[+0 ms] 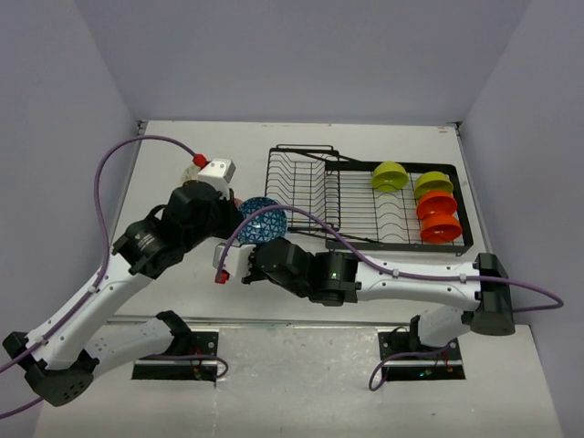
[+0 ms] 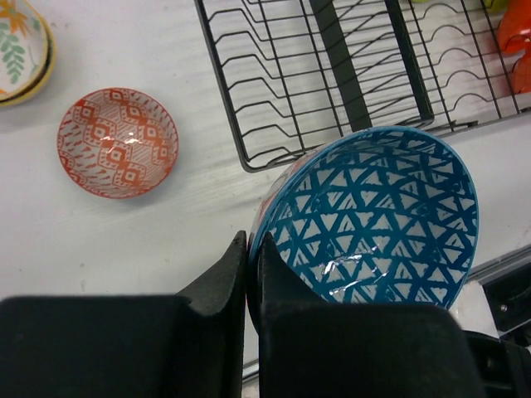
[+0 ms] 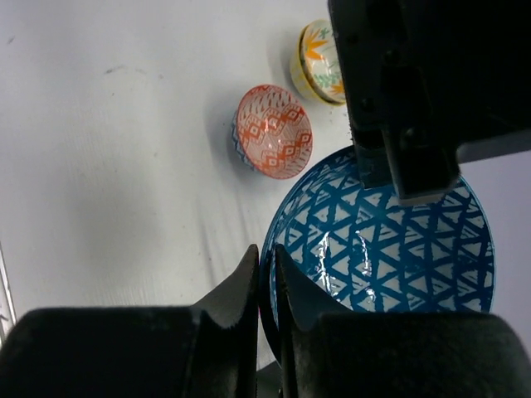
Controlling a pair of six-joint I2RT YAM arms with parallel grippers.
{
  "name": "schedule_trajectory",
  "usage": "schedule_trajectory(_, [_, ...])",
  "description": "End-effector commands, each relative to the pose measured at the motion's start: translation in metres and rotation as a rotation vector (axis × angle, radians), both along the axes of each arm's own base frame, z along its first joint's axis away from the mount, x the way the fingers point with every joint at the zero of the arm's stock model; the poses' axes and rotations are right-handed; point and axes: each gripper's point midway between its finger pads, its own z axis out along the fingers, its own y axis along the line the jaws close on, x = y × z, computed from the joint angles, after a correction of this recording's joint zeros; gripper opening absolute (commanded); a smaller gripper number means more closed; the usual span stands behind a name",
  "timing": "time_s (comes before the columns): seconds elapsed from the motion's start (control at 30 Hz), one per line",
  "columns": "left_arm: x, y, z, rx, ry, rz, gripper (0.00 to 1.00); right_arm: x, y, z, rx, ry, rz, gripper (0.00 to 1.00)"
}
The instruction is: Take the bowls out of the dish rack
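A blue-patterned bowl (image 1: 263, 220) (image 2: 382, 220) (image 3: 390, 249) is held above the table, left of the black wire dish rack (image 1: 365, 196) (image 2: 332, 75). My left gripper (image 1: 241, 212) (image 2: 251, 249) is shut on its rim, one finger inside and one outside. On another part of the same rim my right gripper (image 1: 256, 242) (image 3: 267, 257) is shut too. In the rack's right section stand two lime green bowls (image 1: 390, 175) and two orange bowls (image 1: 435, 204). A pinkish-patterned bowl (image 2: 117, 142) (image 3: 274, 130) and a floral bowl (image 2: 21, 46) (image 3: 319, 58) sit on the table.
The raised basket section of the rack (image 1: 301, 182) holds nothing and lies just right of the held bowl. Both arms crowd the table's left middle, and purple cables loop over them. The white table's near edge (image 2: 506, 261) runs below the bowl.
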Motion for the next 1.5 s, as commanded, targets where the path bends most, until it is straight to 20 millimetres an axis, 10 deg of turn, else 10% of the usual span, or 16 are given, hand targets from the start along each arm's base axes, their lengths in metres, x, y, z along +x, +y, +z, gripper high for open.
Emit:
schedule_trajectory(0.0, [0.01, 0.028, 0.033, -0.062, -0.111, 0.181, 0.0, 0.016, 0.005, 0.057, 0.227, -0.08, -0.105, 0.11])
schedule_trajectory(0.3, [0.018, 0.083, 0.027, -0.011, -0.17, 0.502, 0.0, 0.027, -0.018, 0.082, 0.396, -0.086, -0.241, 0.99])
schedule_trajectory(0.73, [0.1, 0.115, -0.025, -0.044, -0.06, 0.576, 0.0, 0.002, -0.164, 0.113, 0.867, 0.224, -0.475, 0.99])
schedule_trajectory(1.13, [0.131, 0.115, -0.113, -0.001, 0.15, 0.511, 0.0, 0.007, -0.201, 0.067, 0.916, 0.332, -0.572, 0.99])
schedule_trajectory(1.47, [0.137, 0.102, -0.149, -0.031, 0.201, 0.466, 0.0, 0.018, -0.193, 0.033, 0.851, 0.395, -0.579, 0.99])
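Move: The left hand, gripping the blue bowl's rim, has the red-patterned bowl about 13 cm ahead, 8 cm to its left and some 23 cm below. The floral bowls stand roughly 13 cm beyond that red bowl and 8 cm farther left; the rack's left section is about 21 cm ahead and 16 cm right of the hand. From the right hand, still on the blue bowl's near rim, the red bowl lies some 19 cm ahead and 14 cm left. Leftward and slightly up at first, then forward and steeply down, the left hand carries the blue bowl by its rim to just above the red bowl, ending about 16 cm lower, its wrist turned some 30 degrees counter-clockwise and its fingers tipped down. The right hand opens wide, lets go of the rim and withdraws about 20 cm right, rising, then sinking partway, its left side rolling up. ##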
